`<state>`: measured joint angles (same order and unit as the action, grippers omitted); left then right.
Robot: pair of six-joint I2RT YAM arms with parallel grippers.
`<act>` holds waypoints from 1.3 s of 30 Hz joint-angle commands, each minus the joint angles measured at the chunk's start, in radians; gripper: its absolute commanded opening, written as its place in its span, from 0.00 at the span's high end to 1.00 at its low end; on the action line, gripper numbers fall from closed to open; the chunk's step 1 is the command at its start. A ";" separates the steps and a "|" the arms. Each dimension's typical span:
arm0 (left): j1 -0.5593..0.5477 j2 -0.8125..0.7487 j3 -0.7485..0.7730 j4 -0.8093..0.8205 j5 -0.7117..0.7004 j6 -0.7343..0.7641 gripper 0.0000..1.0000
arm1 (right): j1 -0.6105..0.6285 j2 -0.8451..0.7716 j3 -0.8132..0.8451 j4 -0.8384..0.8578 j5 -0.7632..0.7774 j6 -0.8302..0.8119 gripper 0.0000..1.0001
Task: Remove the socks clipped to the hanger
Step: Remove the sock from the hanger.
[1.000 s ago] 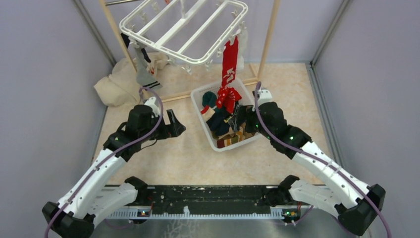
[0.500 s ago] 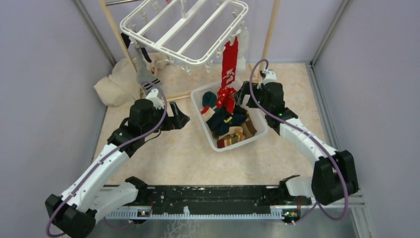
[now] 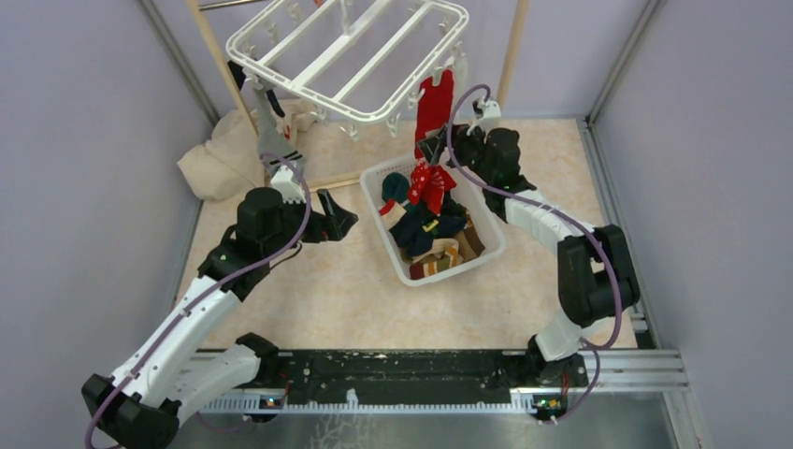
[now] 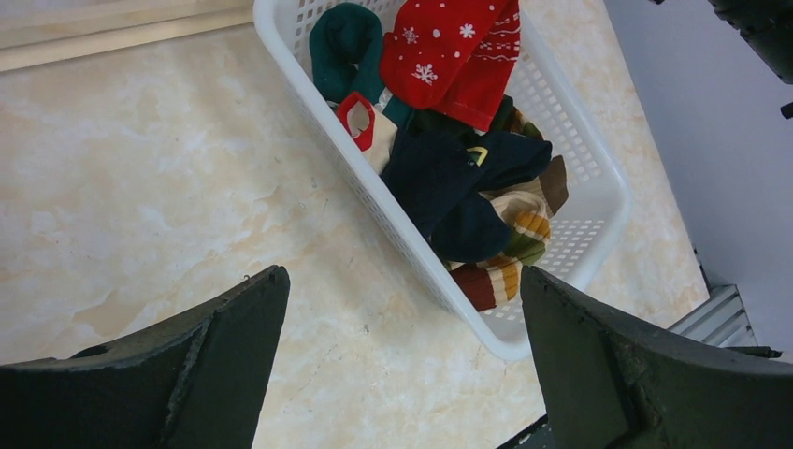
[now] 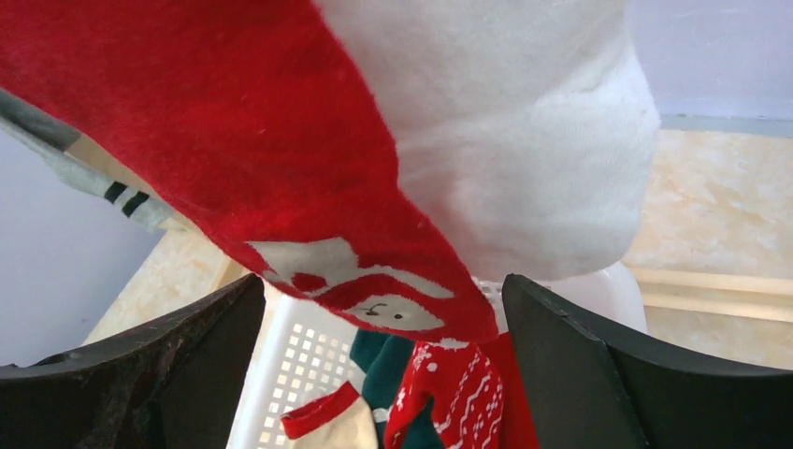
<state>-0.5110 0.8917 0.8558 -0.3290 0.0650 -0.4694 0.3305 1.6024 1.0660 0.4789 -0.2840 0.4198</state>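
Observation:
The white hanger (image 3: 346,56) hangs at the back. A red patterned sock (image 3: 432,103) is clipped to its right side and dangles over the basket. A grey striped sock (image 3: 271,136) hangs from its left side. My right gripper (image 3: 435,150) is open, right at the red sock's lower half. In the right wrist view the red sock (image 5: 234,140) and a white sock (image 5: 524,140) hang just above and ahead of the open gripper (image 5: 383,318). My left gripper (image 3: 341,220) is open and empty above the floor, left of the basket, and also shows in the left wrist view (image 4: 402,318).
A white slatted basket (image 3: 385,238) holds several loose socks; it also shows in the left wrist view (image 4: 598,201). Wooden poles (image 3: 510,65) stand by the hanger, with a wooden base bar (image 3: 337,180). A cream cloth (image 3: 220,154) lies at the back left.
My right gripper has moved from the basket's right side back and slightly left, to the hanging red sock. The left gripper has barely moved.

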 commanded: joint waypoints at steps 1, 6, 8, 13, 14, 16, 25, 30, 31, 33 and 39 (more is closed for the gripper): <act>-0.006 -0.013 0.000 0.025 0.004 0.024 0.01 | -0.006 0.049 0.104 0.106 0.022 -0.012 0.02; -0.006 -0.003 0.002 0.033 0.001 0.033 0.01 | -0.006 0.096 0.138 0.152 -0.005 -0.028 0.02; -0.006 0.002 0.003 0.036 -0.002 0.036 0.01 | -0.007 0.112 0.146 0.178 -0.018 -0.031 0.02; -0.006 0.017 0.008 0.040 -0.001 0.044 0.01 | -0.007 0.144 0.171 0.207 -0.052 -0.027 0.07; -0.006 0.018 0.009 0.039 -0.002 0.044 0.01 | -0.006 0.148 0.172 0.210 -0.057 -0.021 0.14; -0.005 0.019 0.009 0.039 -0.004 0.045 0.01 | -0.007 0.152 0.180 0.209 -0.078 -0.013 0.33; -0.006 0.002 0.002 0.048 0.008 0.033 0.01 | -0.006 0.053 0.108 0.199 -0.128 0.029 0.65; -0.005 0.000 -0.002 0.062 0.032 0.013 0.01 | -0.005 -0.050 0.058 0.144 -0.135 0.030 0.85; -0.006 0.000 -0.004 0.065 0.036 0.008 0.01 | -0.002 -0.071 0.049 0.132 -0.133 0.029 0.89; -0.006 0.000 -0.007 0.075 0.049 0.000 0.01 | 0.006 -0.106 0.034 0.098 -0.126 0.025 0.96; -0.007 0.002 -0.015 0.117 0.074 -0.018 0.01 | 0.089 -0.193 0.046 -0.081 -0.045 -0.043 1.00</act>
<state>-0.5110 0.9066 0.8536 -0.2783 0.1043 -0.4694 0.3534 1.4876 1.0988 0.5003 -0.3786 0.4385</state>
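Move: Ahead of the open right hand hangs the red sock, its middle about 5 cm forward, 1 cm to the left and 7 cm above; its toe already dangles near the fingertips. The white sock hangs some 7 cm ahead, 4 cm right and 7 cm up. Below, the basket's middle lies roughly 3 cm back, level sideways and 22 cm down. From the left hand, the red sock is around 24 cm ahead, 17 cm right and 7 cm up. Reaching some 3 cm forward and a little left, the right hand brings its open fingers around the hanging red sock above the toe and shuts them to pinch the cloth. Already closing, it turns back and, keeping the pinch, lifts about 6 cm while drawing back about as far, towards the hanger's level, the fingers tipping slightly upward. ##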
